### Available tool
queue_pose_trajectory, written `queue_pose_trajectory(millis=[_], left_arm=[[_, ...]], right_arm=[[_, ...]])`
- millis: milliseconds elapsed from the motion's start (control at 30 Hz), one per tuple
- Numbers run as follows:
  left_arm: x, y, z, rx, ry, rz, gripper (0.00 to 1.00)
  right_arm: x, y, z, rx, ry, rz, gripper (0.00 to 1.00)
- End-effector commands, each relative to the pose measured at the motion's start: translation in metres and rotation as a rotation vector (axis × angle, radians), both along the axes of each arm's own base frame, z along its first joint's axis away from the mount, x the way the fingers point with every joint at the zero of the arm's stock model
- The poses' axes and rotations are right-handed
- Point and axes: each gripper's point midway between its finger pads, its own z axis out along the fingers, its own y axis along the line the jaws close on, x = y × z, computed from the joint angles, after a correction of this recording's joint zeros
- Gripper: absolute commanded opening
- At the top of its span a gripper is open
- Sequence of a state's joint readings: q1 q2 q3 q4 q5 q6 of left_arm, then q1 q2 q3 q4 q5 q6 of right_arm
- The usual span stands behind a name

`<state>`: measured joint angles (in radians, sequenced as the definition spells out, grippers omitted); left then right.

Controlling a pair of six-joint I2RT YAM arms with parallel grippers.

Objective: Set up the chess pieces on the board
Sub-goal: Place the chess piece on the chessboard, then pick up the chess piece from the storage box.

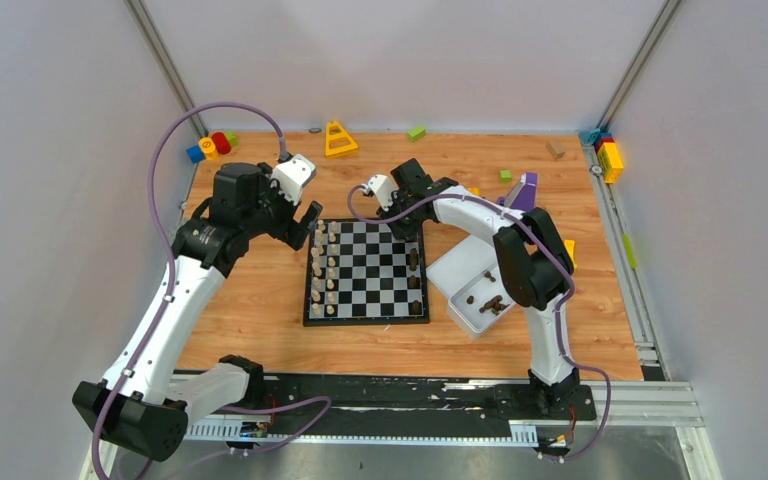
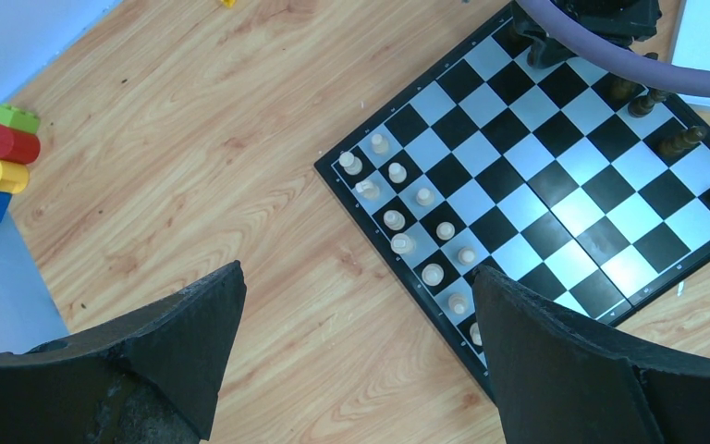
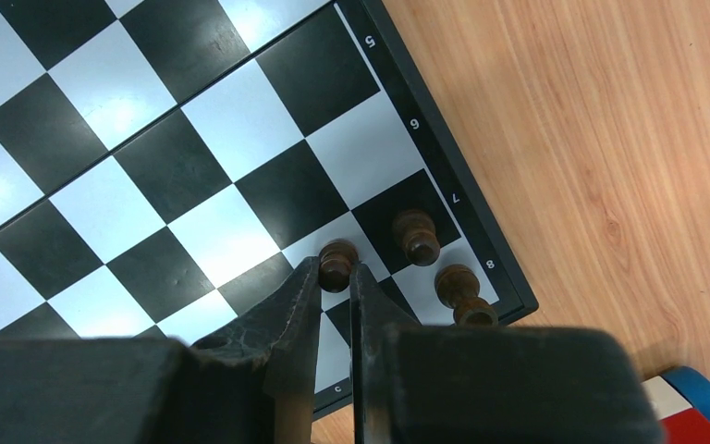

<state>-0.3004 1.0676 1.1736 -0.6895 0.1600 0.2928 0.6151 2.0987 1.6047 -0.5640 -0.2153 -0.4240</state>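
Observation:
The board (image 1: pixel 375 278) lies mid-table, black and light checks. Cream chess pieces (image 1: pixel 324 270) stand in two files along its left side, and the left wrist view shows them (image 2: pixel 396 219) too. A few dark chess pieces (image 1: pixel 415 262) stand on its right side. My right gripper (image 3: pixel 336 270) is shut on a dark brown pawn (image 3: pixel 336 257) over a square by the board's far right corner, next to two more dark pieces (image 3: pixel 417 236). My left gripper (image 2: pixel 359 274) hangs open above the bare wood by the board's far left edge, holding nothing.
A white tray (image 1: pixel 463 277) right of the board holds several dark pieces (image 1: pixel 492 304). Toy blocks sit at the far left (image 1: pixel 210 146) and far right (image 1: pixel 608 156) corners. A yellow triangle (image 1: pixel 339 140), green bricks (image 1: pixel 416 132) and a purple part (image 1: pixel 523 190) lie behind the board.

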Motion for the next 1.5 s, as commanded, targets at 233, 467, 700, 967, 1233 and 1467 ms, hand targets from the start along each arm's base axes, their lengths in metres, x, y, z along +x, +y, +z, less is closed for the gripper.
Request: queue_pose_trajectory(millis=[233, 467, 700, 967, 1233, 1467], left_arm=[[0.004, -0.003, 0.020, -0.040, -0.060, -0.001, 1.00], [0.004, -0.003, 0.019, -0.039, -0.058, -0.001, 1.00], [0.005, -0.003, 0.018, -0.038, -0.055, -0.003, 1.00], [0.005, -0.004, 0.019, -0.036, -0.057, -0.011, 1.00], [0.002, -0.007, 0.021, -0.036, -0.065, -0.041, 1.00], [0.002, -0.009, 0.015, -0.032, -0.058, -0.058, 1.00]], right_arm=[[0.008, 0.007, 0.011, 0.012, -0.037, 0.006, 0.18], [0.012, 0.009, 0.023, 0.029, -0.057, -0.002, 0.31], [0.014, 0.013, 0.058, 0.071, -0.102, -0.002, 0.34], [-0.005, -0.003, 0.123, 0.134, -0.185, -0.023, 0.38], [-0.060, -0.083, 0.150, 0.130, -0.211, -0.107, 0.41], [-0.124, -0.158, 0.118, 0.070, -0.120, -0.182, 0.43]])
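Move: The dark chess piece is pinched between my right fingers, its middle about 1 cm under the hand point, on its square in the second row. One dark piece stands roughly 3 cm straight ahead of it, the far-right corner piece about 3 cm ahead and 3 cm right. The open piece box lies some 13 cm back and 17 cm right. From my left hand, the held piece is about 7 cm ahead, 17 cm right and 22 cm below. I keep my right hand still while its fingers open partway and let go of the chess piece, then lift straight up off it, slowly at first. Gaining speed, I swing up, right and back towards the piece box, ending about 15 cm higher, 13 cm right and 9 cm back, the wrist tilting some 15 degrees so the fingertips swing forward. ##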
